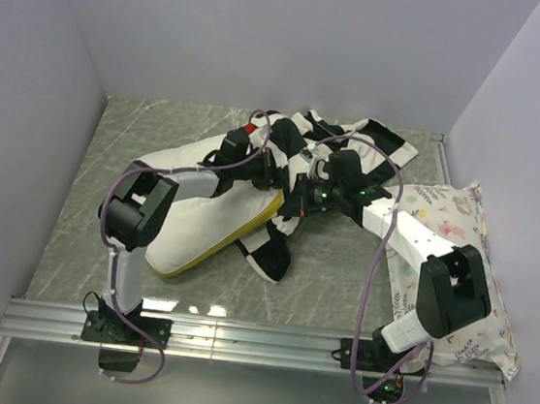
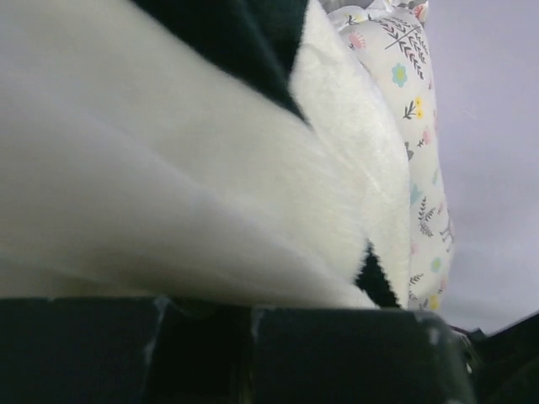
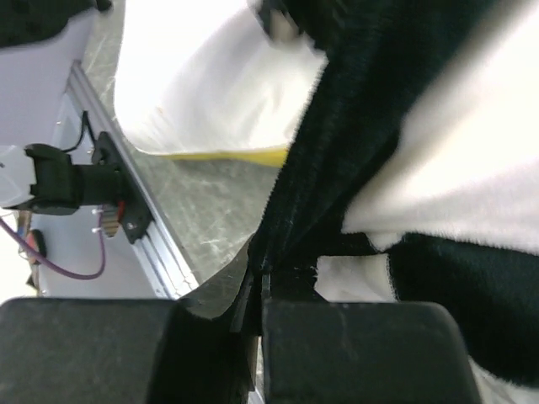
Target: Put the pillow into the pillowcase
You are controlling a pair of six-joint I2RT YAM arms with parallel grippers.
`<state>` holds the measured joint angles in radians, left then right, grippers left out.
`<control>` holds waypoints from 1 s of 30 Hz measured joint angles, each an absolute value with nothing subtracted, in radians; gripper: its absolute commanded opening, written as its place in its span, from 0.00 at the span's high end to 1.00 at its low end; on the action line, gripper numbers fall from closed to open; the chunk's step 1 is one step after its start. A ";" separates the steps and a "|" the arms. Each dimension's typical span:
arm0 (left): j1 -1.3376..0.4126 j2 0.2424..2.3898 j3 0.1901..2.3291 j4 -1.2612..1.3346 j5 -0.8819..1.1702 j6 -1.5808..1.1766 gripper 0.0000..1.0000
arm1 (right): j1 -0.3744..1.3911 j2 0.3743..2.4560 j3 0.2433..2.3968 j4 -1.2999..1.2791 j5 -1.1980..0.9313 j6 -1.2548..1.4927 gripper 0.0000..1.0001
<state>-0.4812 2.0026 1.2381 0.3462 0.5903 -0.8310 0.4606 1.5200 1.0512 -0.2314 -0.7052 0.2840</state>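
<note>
The white pillow (image 1: 205, 216) with a yellow band lies left of centre, its far end at the crumpled black and white checkered pillowcase (image 1: 354, 153). My left gripper (image 1: 275, 171) sits at the case's near edge. In the left wrist view its jaws (image 2: 250, 307) are shut with the case's plush white fabric (image 2: 168, 194) pressed right over them. My right gripper (image 1: 308, 195) is close beside the left one. In the right wrist view it (image 3: 259, 290) is shut on a black edge of the pillowcase (image 3: 337, 168), with the pillow (image 3: 202, 76) and its yellow band beyond.
A white pillow printed with plants (image 1: 462, 273) lies along the right wall, also in the left wrist view (image 2: 421, 168). Walls close in the table on the left, back and right. A metal rail (image 1: 254, 342) runs along the near edge. The left arm's base (image 3: 67, 181) shows by the rail.
</note>
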 measured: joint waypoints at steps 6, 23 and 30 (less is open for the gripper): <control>-0.537 1.995 1.238 0.340 0.551 -0.831 0.50 | 0.480 1.536 1.077 -0.227 -0.725 0.326 1.00; -0.432 1.297 1.031 -0.306 0.543 0.078 0.06 | 0.415 1.551 1.066 -0.288 -0.717 0.302 1.00; -0.532 1.388 0.857 -0.294 0.362 0.286 0.01 | 0.415 1.576 1.066 -0.333 -0.684 0.279 1.00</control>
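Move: Back and to the left of the left hand, about 14 cm nearer the base, 13 cm left and 8 cm lower, lies the pillow's near edge, where the fingers next aim; the case's hanging flap lies about 16 cm back, level sideways, 10 cm below. The case rim pinched by the right hand is about 7 cm back and 4 cm to the right, slightly above. From the right hand that near edge is roughly 14 cm left, 4 cm back and 11 cm down. Opening wide, the left hand lets go of the pillow's tucked corner, slips out of the case mouth and swings some 13 cm back and 13 cm left over the pillow, first rising about 9 cm, then dropping about 12 with its fingers tipping down towards the near edge. The right hand keeps its pinch on the case rim, sinking about 3 cm. ##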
